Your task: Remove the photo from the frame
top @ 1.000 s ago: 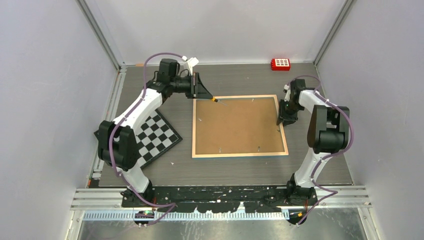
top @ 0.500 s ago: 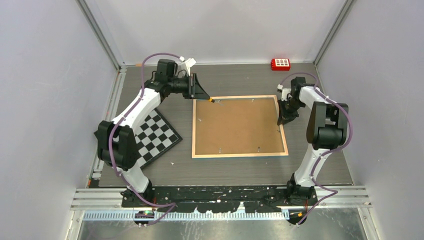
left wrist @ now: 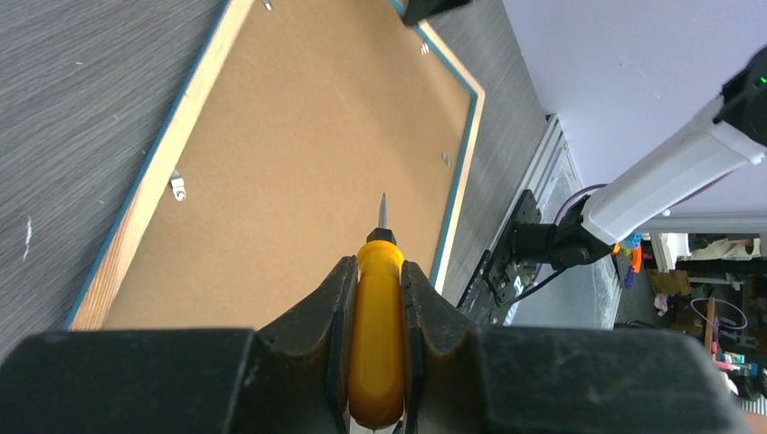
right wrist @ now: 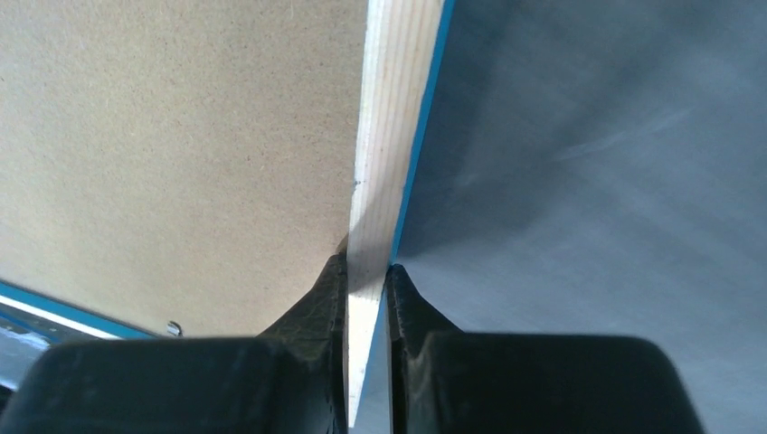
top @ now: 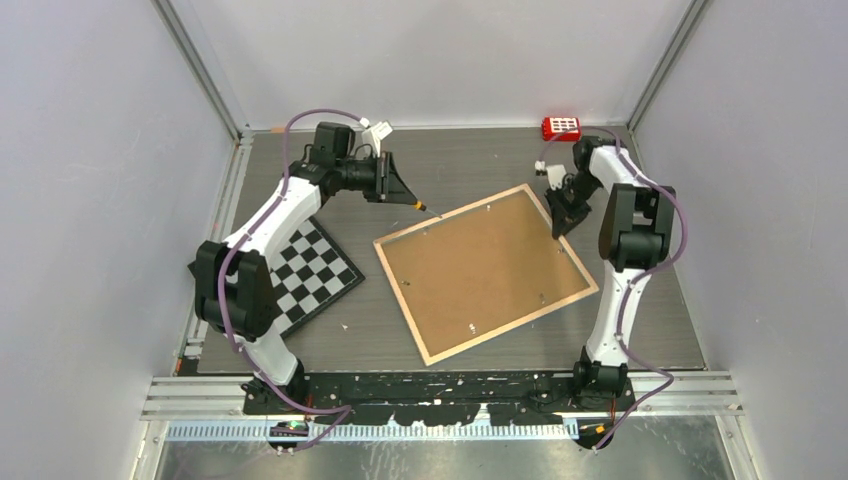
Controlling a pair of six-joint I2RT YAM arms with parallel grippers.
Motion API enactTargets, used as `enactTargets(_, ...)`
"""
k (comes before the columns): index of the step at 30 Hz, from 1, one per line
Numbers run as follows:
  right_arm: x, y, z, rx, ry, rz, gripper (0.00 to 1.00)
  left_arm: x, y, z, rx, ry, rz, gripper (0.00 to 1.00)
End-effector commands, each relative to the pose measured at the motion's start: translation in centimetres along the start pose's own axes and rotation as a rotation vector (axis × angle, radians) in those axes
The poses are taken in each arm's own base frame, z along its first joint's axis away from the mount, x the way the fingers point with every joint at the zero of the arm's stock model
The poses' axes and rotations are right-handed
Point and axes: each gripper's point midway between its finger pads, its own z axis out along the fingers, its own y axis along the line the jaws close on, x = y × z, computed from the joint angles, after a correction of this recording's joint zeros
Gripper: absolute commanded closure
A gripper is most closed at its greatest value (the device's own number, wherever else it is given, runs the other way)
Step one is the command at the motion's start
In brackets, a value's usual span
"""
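The frame (top: 486, 270) lies face down on the table, brown fibreboard back up, light wood edge around it, now skewed counter-clockwise. Small clips (left wrist: 178, 186) sit along its edges. The photo is hidden under the backing. My right gripper (top: 558, 222) is shut on the frame's wood and blue edge (right wrist: 389, 163) about midway along its right side. My left gripper (top: 408, 198) is shut on a yellow-handled screwdriver (left wrist: 377, 334), whose metal tip (left wrist: 383, 210) points over the middle of the frame's far edge without touching it.
A black-and-white chequered board (top: 312, 272) lies to the left of the frame, under the left arm. A red block with white squares (top: 561, 128) sits at the back right, close to the right arm's wrist. Grey walls enclose the table.
The right gripper has closed on the frame's right edge and swung it back, rotating the frame counter-clockwise. The left gripper with the screwdriver has drawn back slightly to the left.
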Motion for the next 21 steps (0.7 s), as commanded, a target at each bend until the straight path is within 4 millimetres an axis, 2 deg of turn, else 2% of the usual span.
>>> enactTargets(1, -6.7, -2.6, -1.2, 0.041, -0.107, -0.212, 0.99, -0.3, -0.2, -1.3, -0.007, -0.016, 0.044, 1.0)
enactTargets(2, -7.3, -2.6, -0.8, 0.019, -0.095, -0.262, 0.99, -0.2, 0.0, -1.4, -0.01, -0.015, 0.044, 1.0)
enactTargets(6, -10.3, -1.9, -1.9, -0.029, -0.136, -0.534, 0.96, 0.4, 0.7, -1.8, -0.026, 0.001, 0.067, 1.0)
enactTargets(10, -12.6, -1.9, -1.8, 0.023, -0.161, -0.742, 0.96, 1.2, 1.3, -2.4, -0.051, 0.006, 0.081, 1.0)
enactTargets(11, -13.5, -1.0, -1.4, 0.034, -0.159, -0.801, 0.96, 1.6, 1.5, -2.4, -0.057, 0.01, 0.081, 1.0)
enactTargets(14, -16.1, -0.2, -1.3, 0.093, -0.211, -0.87, 0.96, 2.1, 1.7, -2.7, -0.071, 0.011, 0.097, 1.0)
enactTargets(15, -17.2, 0.0, -1.5, 0.12, -0.246, -0.859, 0.93, 2.2, 1.8, -2.8, -0.079, 0.013, 0.1, 1.0)
enactTargets(16, -18.2, 0.1, -1.9, 0.143, -0.285, -0.83, 0.85, 2.3, 1.9, -2.8, -0.086, 0.015, 0.106, 1.0)
enactTargets(19, -20.7, 0.5, -4.3, 0.205, -0.419, -0.695, 0.56, 2.4, 2.1, -3.1, -0.102, 0.018, 0.128, 1.0)
enactTargets(21, -21.3, 0.5, -6.5, 0.242, -0.483, -0.614, 0.47, 2.4, 2.2, -3.1, -0.105, 0.015, 0.141, 1.0)
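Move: The right gripper already pinches the frame's right-hand rail; the frame's far corner, roughly where this grip should end up, lies about 13 cm ahead and 6 cm left of it at rail height, and the red box some 30 cm ahead and 4 cm right. From the left gripper, which holds the screwdriver, the nearest metal tab is about 20 cm below, 2 cm ahead and 4 cm right; the frame's middle is 8 cm back and 15 cm right. Keep the right gripper pinched on the rail and swing the frame round counter-clockwise: push quickly forward about 14 cm, curving left some 8 cm in the later part, the wrist turning about 35 degrees with it and the fingers tilting outward; then open to let the rail go. Meanwhile sink the left gripper and draw it left, a few centimetres each, still gripping the screwdriver above the table. ##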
